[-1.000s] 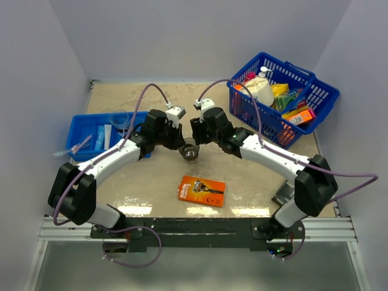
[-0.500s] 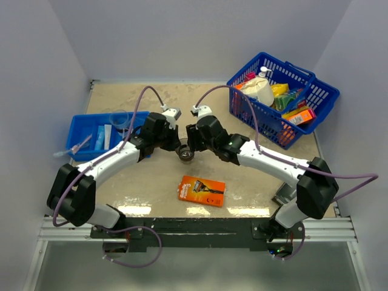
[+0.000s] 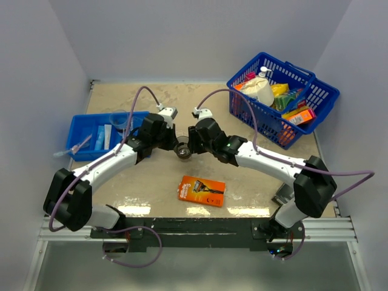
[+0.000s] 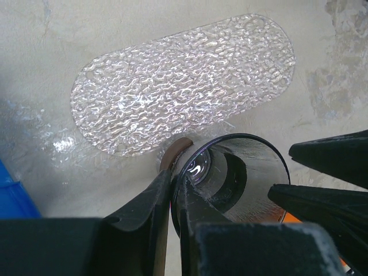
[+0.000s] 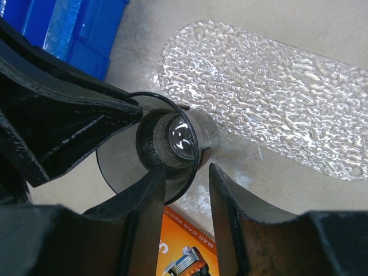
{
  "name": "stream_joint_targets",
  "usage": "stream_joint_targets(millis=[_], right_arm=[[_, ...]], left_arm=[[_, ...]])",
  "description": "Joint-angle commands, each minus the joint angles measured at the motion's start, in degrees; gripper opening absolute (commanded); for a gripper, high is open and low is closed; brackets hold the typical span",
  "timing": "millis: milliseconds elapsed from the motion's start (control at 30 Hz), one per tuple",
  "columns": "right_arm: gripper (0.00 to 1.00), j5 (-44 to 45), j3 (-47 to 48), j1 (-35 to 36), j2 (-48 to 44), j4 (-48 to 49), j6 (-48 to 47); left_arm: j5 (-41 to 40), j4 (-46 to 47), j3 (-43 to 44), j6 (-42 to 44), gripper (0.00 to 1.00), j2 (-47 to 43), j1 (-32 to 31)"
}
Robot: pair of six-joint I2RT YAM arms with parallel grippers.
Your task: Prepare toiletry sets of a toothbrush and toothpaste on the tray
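A brownish translucent cup (image 3: 183, 151) hangs tilted between both arms at the table's middle. My left gripper (image 4: 176, 185) is shut on the cup's (image 4: 230, 178) rim wall, one finger inside and one outside. My right gripper (image 5: 187, 172) is open, straddling the opposite wall of the cup (image 5: 167, 149), with a gap still at its outer finger. Just beyond the cup lies the clear, textured tray (image 4: 184, 86), seen also in the right wrist view (image 5: 270, 98). Blue and white toothpaste tubes (image 3: 103, 136) lie in the blue bin. A toothbrush (image 3: 74, 148) pokes over that bin's left edge.
The blue compartment bin (image 3: 85, 130) sits at the left with a clear cup (image 3: 119, 119) at its back. At the back right stands a blue wire basket (image 3: 315, 85) full of goods. An orange razor pack (image 3: 202, 190) lies in front of the grippers.
Both grippers and the cup have shifted slightly left. The right gripper has come onto the cup's rim and its jaws have narrowed around the wall.
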Motion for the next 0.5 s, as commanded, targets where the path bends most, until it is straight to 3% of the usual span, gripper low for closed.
stream_joint_targets(millis=[0, 233, 367, 400, 433, 467], right_arm=[[0.38, -0.23, 1.25, 0.73, 2.01, 1.12, 2.31], [0.29, 1.44, 2.58, 1.09, 3.78, -0.20, 2.40], [0.10, 1.70, 3.45, 1.17, 4.48, -0.46, 2.57], [0.01, 1.79, 4.06, 1.17, 5.00, -0.82, 2.66], [0.00, 2.05, 4.42, 1.09, 5.27, -2.04, 2.31], [0.00, 2.92, 4.77, 1.17, 5.36, -2.48, 2.05]], left_arm=[[-0.29, 6.82, 0.15, -1.60, 0.00, -3.63, -0.28], [0.40, 7.69, -0.29, -1.69, 0.00, -4.07, -0.19], [4.44, 8.49, -0.73, -1.43, 0.00, -4.16, -0.28], [5.15, 8.49, -0.81, -1.26, 0.00, -4.42, -0.28], [6.29, 10.66, -0.90, -1.25, 0.01, -4.51, -0.19], [6.65, 10.68, -0.99, -1.17, 0.08, -4.77, -0.19]])
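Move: The right hand is open over the right rim of the clear cup, whose middle is about 3 cm to its left and some 7 cm below. From this hand, the textured strip's middle lies roughly 6 cm ahead and 3 cm right, and the orange box about 14 cm back and 3 cm right, both some 15 cm below. The left hand still grips the opposite rim, with the cup's middle about 4 cm to its right and 4 cm below. Straight down goes the right hand, about 3 cm onto the cup's right rim, its fingers narrowing on the way. Once low enough it stays there and shuts, pinching the rim wall between the fingertips. The left hand keeps its pinch on the opposite rim and holds nearly still. ##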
